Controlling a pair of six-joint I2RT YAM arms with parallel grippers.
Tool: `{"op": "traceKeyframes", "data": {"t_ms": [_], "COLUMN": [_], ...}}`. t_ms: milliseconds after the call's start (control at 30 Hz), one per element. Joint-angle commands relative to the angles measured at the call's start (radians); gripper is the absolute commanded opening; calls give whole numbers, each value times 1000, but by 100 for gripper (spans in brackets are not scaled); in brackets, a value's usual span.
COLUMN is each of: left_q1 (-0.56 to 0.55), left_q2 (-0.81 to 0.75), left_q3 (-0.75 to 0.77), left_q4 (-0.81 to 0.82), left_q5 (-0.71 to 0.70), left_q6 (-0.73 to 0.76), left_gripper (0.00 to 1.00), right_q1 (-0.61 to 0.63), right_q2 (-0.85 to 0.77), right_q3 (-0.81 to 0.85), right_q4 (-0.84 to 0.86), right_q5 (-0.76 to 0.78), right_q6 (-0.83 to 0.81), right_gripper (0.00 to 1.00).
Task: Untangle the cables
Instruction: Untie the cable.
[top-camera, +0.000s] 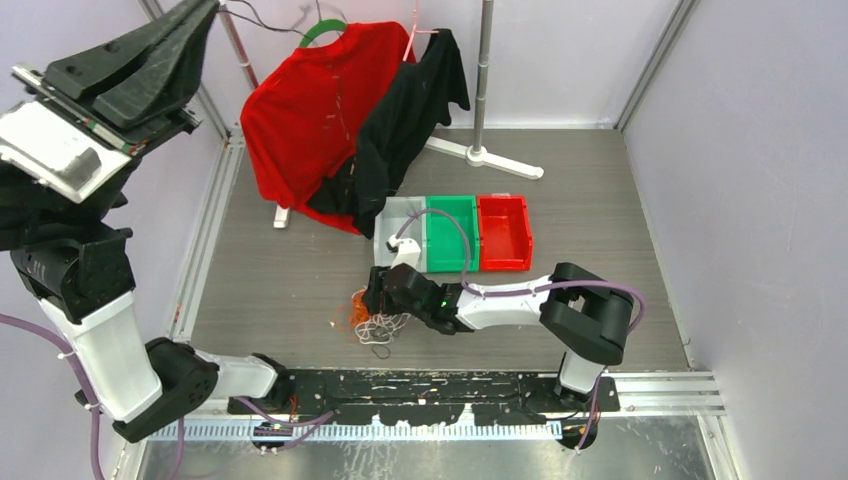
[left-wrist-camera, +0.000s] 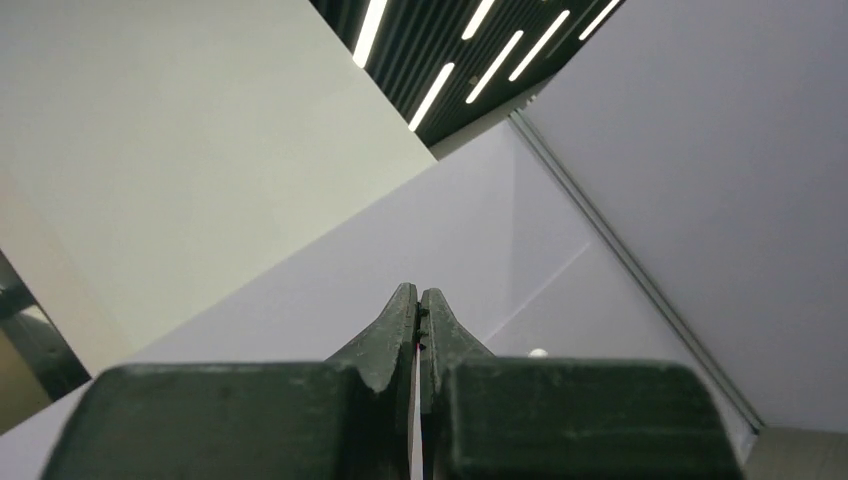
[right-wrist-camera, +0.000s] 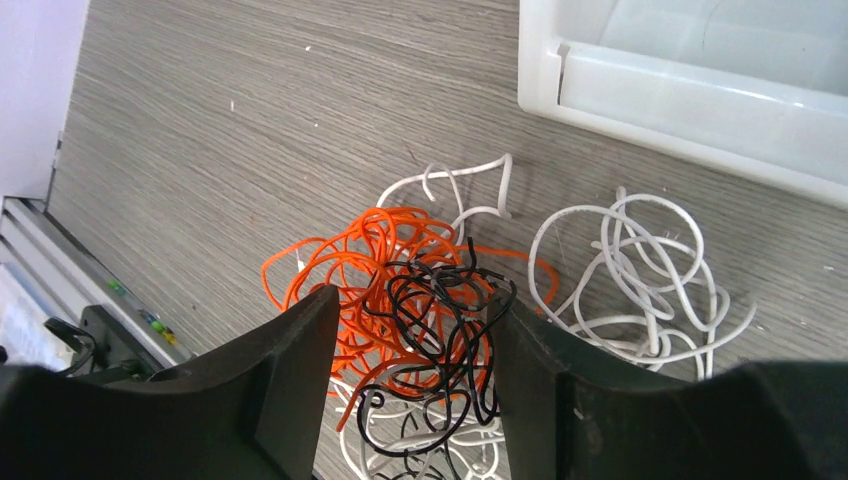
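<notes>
The cables (top-camera: 378, 322) lie in one tangle on the grey table in front of the bins. In the right wrist view an orange cable (right-wrist-camera: 340, 265) and a black cable (right-wrist-camera: 440, 310) knot together over white loops, and a looser white cable (right-wrist-camera: 640, 270) spreads to the right. My right gripper (right-wrist-camera: 412, 298) is low over the pile (top-camera: 375, 290), open, its jaws on either side of the black and orange knot. The black loops touch the right finger (right-wrist-camera: 530, 350). My left gripper (left-wrist-camera: 418, 292) is raised high at the left (top-camera: 190, 25), shut on nothing, pointing at the wall and ceiling.
A white bin (top-camera: 400, 225), a green bin (top-camera: 450, 232) and a red bin (top-camera: 503, 232) stand side by side behind the tangle; the white bin's rim (right-wrist-camera: 700, 120) is close to the cables. A red shirt (top-camera: 310, 110) and a black garment (top-camera: 410, 110) hang on a rack behind.
</notes>
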Motion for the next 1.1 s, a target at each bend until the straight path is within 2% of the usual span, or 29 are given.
{"op": "traceKeyframes", "data": {"t_ms": [0, 100, 233, 433, 600, 867, 1067], "left_q1": [-3, -2, -2, -1, -1, -1, -1], "left_q2": [-18, -13, -2, -134, -209, -306, -318], "left_q3": [-3, -8, 34, -174, -305, -534, -605], "left_q4": [165, 246, 145, 12, -154, -256, -270], "left_q5": [-44, -81, -55, 28, 109, 169, 202], "left_q6": [64, 78, 77, 97, 129, 136, 93], "left_gripper": [0, 0, 0, 0, 0, 0, 0], "right_q1": [21, 25, 27, 26, 23, 22, 21], "right_q2": [-2, 4, -35, -246, -422, -661, -719], "right_q3": [-2, -12, -19, 34, 116, 213, 312], "right_q4": [-3, -7, -8, -125, -291, -514, -527], "right_q5": [70, 74, 75, 42, -58, -75, -54], "right_q6": [15, 24, 19, -66, -178, -313, -385], "right_gripper": [62, 63, 70, 86, 99, 100, 100]}}
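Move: The right hand's half-open fingers are at the orange-and-black cable tangle, its middle some 4 cm below and level with them otherwise. A loose white coil sits about 3 cm ahead and 5 cm right of that hand, 6 below; the white bin about 14 ahead, 5 right, 5 below. From the raised left hand, the tangle lies some 6 cm ahead, 4 right and 72 below. Right opens wide, rising about 25 cm off the tangle; left keeps black cable, lifts slightly, sinks 20 cm. ##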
